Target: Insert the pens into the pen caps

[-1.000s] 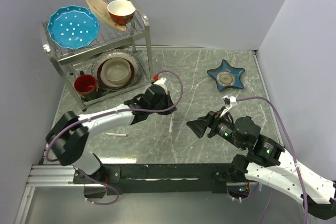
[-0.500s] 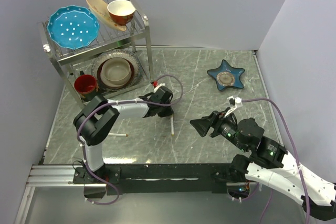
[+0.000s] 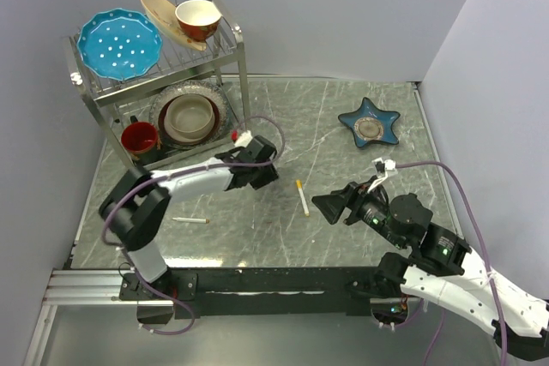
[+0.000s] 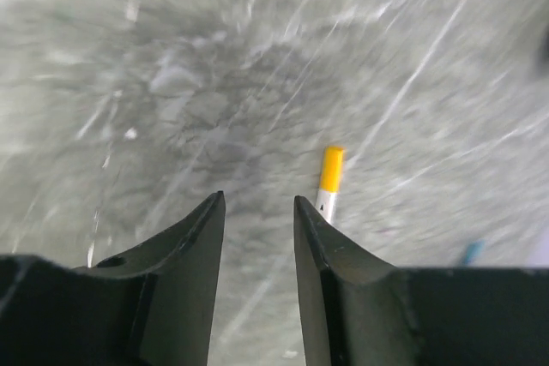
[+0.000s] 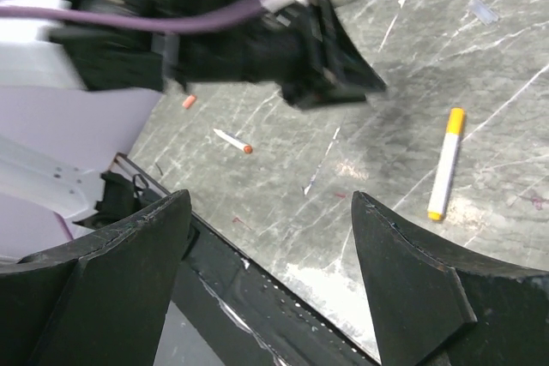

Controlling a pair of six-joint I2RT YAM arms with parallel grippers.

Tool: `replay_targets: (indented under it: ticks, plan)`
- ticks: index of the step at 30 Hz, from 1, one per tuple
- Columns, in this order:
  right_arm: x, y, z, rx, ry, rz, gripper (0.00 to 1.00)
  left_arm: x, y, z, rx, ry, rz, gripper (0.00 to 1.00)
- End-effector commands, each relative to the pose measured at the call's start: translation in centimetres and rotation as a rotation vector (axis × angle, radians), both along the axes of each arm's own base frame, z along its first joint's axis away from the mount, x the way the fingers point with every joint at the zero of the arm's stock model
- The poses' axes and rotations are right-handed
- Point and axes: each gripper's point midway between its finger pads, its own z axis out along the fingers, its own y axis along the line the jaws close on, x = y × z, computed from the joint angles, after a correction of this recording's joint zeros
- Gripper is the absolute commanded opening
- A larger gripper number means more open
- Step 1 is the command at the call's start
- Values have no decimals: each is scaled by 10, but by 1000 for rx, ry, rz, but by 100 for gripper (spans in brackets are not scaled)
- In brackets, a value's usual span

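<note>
A white pen with an orange end [image 3: 302, 197] lies on the marble table between my two grippers; it also shows in the left wrist view [image 4: 328, 179] and the right wrist view [image 5: 446, 163]. A second white pen with a reddish end [image 3: 190, 220] lies front left, also in the right wrist view [image 5: 232, 141]. A tiny pinkish-orange cap [image 5: 189, 101] lies beyond it. My left gripper [image 3: 268, 173] [image 4: 257, 199] is open and empty, just left of the orange-ended pen. My right gripper [image 3: 319, 203] [image 5: 270, 199] is wide open and empty, right of that pen. The dark blue pen is not visible.
A metal dish rack [image 3: 240, 66] with plates, bowls and a red cup stands back left. A blue star-shaped dish [image 3: 369, 124] sits back right. A small pale bluish piece [image 5: 483, 11] lies on the table. The black front rail [image 3: 274, 280] runs below the right gripper.
My left gripper has moved down and slightly to the left, off the orange-ended pen. That pen now lies further right, tilted, with its orange end showing. My right gripper has hardly moved.
</note>
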Motion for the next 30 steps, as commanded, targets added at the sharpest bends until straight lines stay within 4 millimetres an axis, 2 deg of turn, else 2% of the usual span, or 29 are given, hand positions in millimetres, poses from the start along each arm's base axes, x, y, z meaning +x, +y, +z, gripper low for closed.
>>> replay_targets:
  ticks: [1, 3, 4, 5, 6, 7, 9, 10, 11, 12, 13, 14, 15, 16, 17, 18, 19, 21, 26, 28, 30]
  plan:
    - [6, 1, 16, 6, -40, -14, 83, 10, 49, 49, -10, -15, 312, 40]
    - [6, 2, 15, 11, -50, -9, 83, 5, 73, 47, 18, 20, 419, 37]
    - [6, 2, 13, 11, -52, -7, 83, -5, 94, 37, 81, 74, 462, 37]
    - [6, 2, 12, 14, -55, -7, 83, -8, 105, 34, 107, 94, 492, 37]
    - [6, 2, 9, 10, -55, -8, 83, -11, 117, 32, 126, 109, 533, 39]
    - [7, 2, 7, 0, -57, -7, 83, -23, 138, 24, 189, 160, 574, 42]
    - [8, 4, 6, -6, -61, -2, 83, -32, 156, 26, 200, 160, 642, 52]
    - [8, 5, 5, -13, -59, 2, 83, -42, 166, 20, 216, 174, 667, 55]
    - [9, 6, 4, -20, -55, 5, 83, -47, 172, 20, 211, 174, 686, 58]
    - [9, 8, 4, -21, -55, 10, 83, -50, 175, 30, 155, 149, 711, 62]
    - [10, 10, 2, -24, -50, 13, 83, -61, 185, 22, 161, 162, 732, 63]
    - [10, 12, 0, -24, -46, 17, 82, -66, 189, 21, 141, 163, 756, 63]
    - [9, 15, 1, -17, -50, 27, 82, -69, 194, 30, 73, 146, 805, 62]
    - [9, 17, -1, -19, -44, 33, 82, -78, 202, 20, 70, 160, 829, 62]
    - [9, 18, -1, -19, -43, 36, 82, -80, 205, 25, 13, 144, 867, 62]
    - [9, 19, -1, -16, -40, 40, 82, -87, 216, 15, 22, 156, 900, 62]
    - [9, 20, -1, -17, -38, 40, 82, -90, 222, 12, 13, 155, 924, 62]
    - [9, 21, 0, -11, -34, 42, 82, -94, 236, 8, -3, 155, 986, 61]
    - [11, 24, 1, -7, -34, 46, 82, -91, 259, 11, 46, 157, 1028, 63]
    - [12, 25, -3, -14, -24, 44, 82, -93, 264, 12, 69, 188, 1047, 63]
    - [12, 26, -6, -13, -15, 44, 81, -95, 265, 6, 84, 230, 1053, 63]
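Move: From the left hand the uncapped white pen lies about 25 cm to the left and some 11 cm back, roughly 5 cm lower on the table. The pen already in its yellow cap is about 9 cm to the right and 4 cm back; an orange cap lies some 18 cm to the left of the white pen and 4 cm farther out. From the right hand the white pen is about 43 cm left, 3 cm ahead and 24 cm below. The left hand leaves the capped pen behind and swings about 25 cm left and 9 cm back to hover over the loose white pen, first hopping up some 5 cm, then sinking back to its starting height, while turning nearly 60 degrees counter-clockwise and spreading its half-open fingers wider without touching the pen. Meanwhile the right hand, empty and still wide open, eases about 2 cm left and a little down. ##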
